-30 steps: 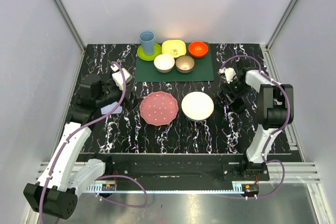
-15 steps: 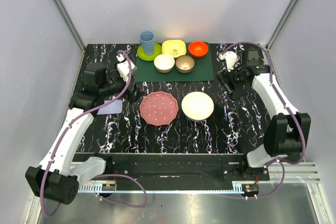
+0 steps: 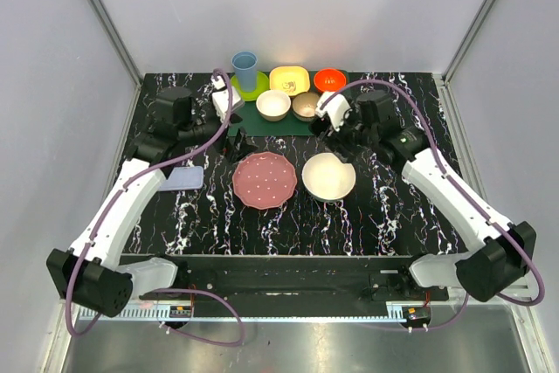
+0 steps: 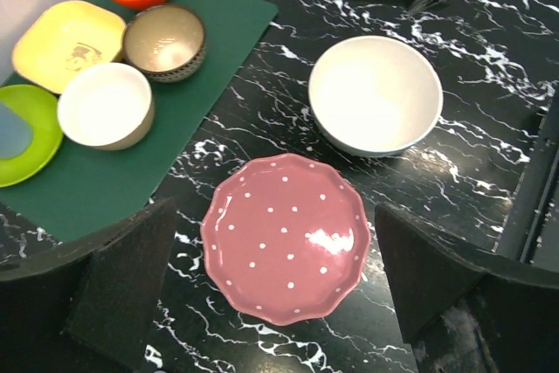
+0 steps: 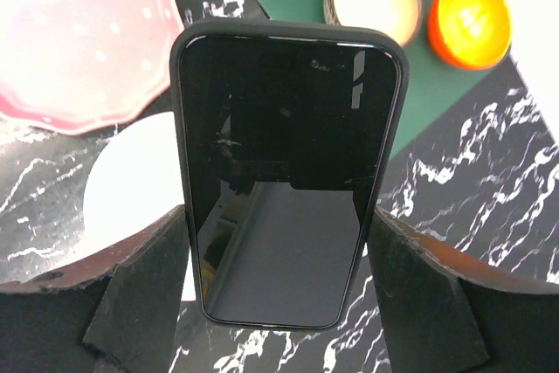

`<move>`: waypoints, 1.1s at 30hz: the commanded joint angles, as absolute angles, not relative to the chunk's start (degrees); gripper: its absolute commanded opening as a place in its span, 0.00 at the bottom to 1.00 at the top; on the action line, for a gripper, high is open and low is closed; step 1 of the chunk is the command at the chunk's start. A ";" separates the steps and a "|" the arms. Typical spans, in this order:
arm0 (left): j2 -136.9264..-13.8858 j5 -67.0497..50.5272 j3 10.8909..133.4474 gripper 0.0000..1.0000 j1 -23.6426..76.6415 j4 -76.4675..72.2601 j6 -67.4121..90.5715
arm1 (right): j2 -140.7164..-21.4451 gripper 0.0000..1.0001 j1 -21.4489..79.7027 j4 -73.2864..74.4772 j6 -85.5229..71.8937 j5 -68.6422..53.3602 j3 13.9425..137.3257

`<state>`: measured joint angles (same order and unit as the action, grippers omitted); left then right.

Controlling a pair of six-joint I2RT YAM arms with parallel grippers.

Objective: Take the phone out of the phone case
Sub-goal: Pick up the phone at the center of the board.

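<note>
The phone (image 5: 288, 172), black with a glossy dark screen, stands between my right gripper's (image 5: 279, 277) fingers, which press on its two long edges. No lavender rim shows around it. In the top view the right gripper (image 3: 336, 133) hangs over the far edge of the white bowl (image 3: 328, 176). The phone case (image 3: 185, 178), black, is still around the phone; a pale lavender rectangle lies flat on the table at the left, apart from both grippers. My left gripper (image 3: 234, 141) is open and holds nothing. In the left wrist view, it (image 4: 275, 281) hovers over the pink plate (image 4: 286, 235).
A green mat (image 3: 288, 115) at the back carries a white bowl (image 3: 272, 105), a metal-look bowl (image 3: 306, 106), a yellow plate (image 3: 289, 79), an orange bowl (image 3: 329, 80) and a blue cup (image 3: 244, 69) on a green saucer. The pink plate (image 3: 264, 180) sits mid-table.
Both arms swung in toward the middle. The right gripper carried the phone from the right side to above the white bowl. The left gripper moved right, away from the lavender rectangle.
</note>
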<state>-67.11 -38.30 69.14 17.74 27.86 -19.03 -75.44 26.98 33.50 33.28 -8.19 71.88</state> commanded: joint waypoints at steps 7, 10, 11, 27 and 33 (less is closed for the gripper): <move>-73.56 -45.61 78.39 0.99 20.74 29.44 -12.31 | -75.59 0.00 36.29 19.35 38.49 1.56 72.69; -75.40 -46.67 80.24 0.99 21.18 29.53 -9.85 | -75.50 0.00 38.40 17.33 39.63 3.15 71.81; -75.93 -47.54 80.59 0.99 21.27 29.62 -9.06 | -75.06 0.00 39.10 16.71 40.25 3.60 71.46; -85.95 -50.36 85.69 0.99 22.85 28.04 -0.71 | -70.49 0.00 47.02 7.73 42.71 8.00 65.48; -88.77 -51.15 86.75 0.99 23.64 27.95 -0.18 | -71.28 0.00 48.43 7.65 42.36 8.44 66.00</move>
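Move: The black phone in its case is already pinched in my right hand; from my open left hand it is about 23 cm to the right, 4 cm ahead and 5 cm lower. From my left hand, the dotted pink plate lies some 6 cm right, 4 cm ahead and 28 cm below, and the white plate roughly 23 cm right, 3 cm ahead and 28 cm below. I bring both hands together over the plates: my right hand carries the phone about 9 cm left, rising and drawing back a little, tipping its fingers upward and swinging them counter-clockwise. My left hand comes nearly 8 cm right towards the phone's edge, fingers wide open, tipping down some 25 degrees; I can't see it touch. ##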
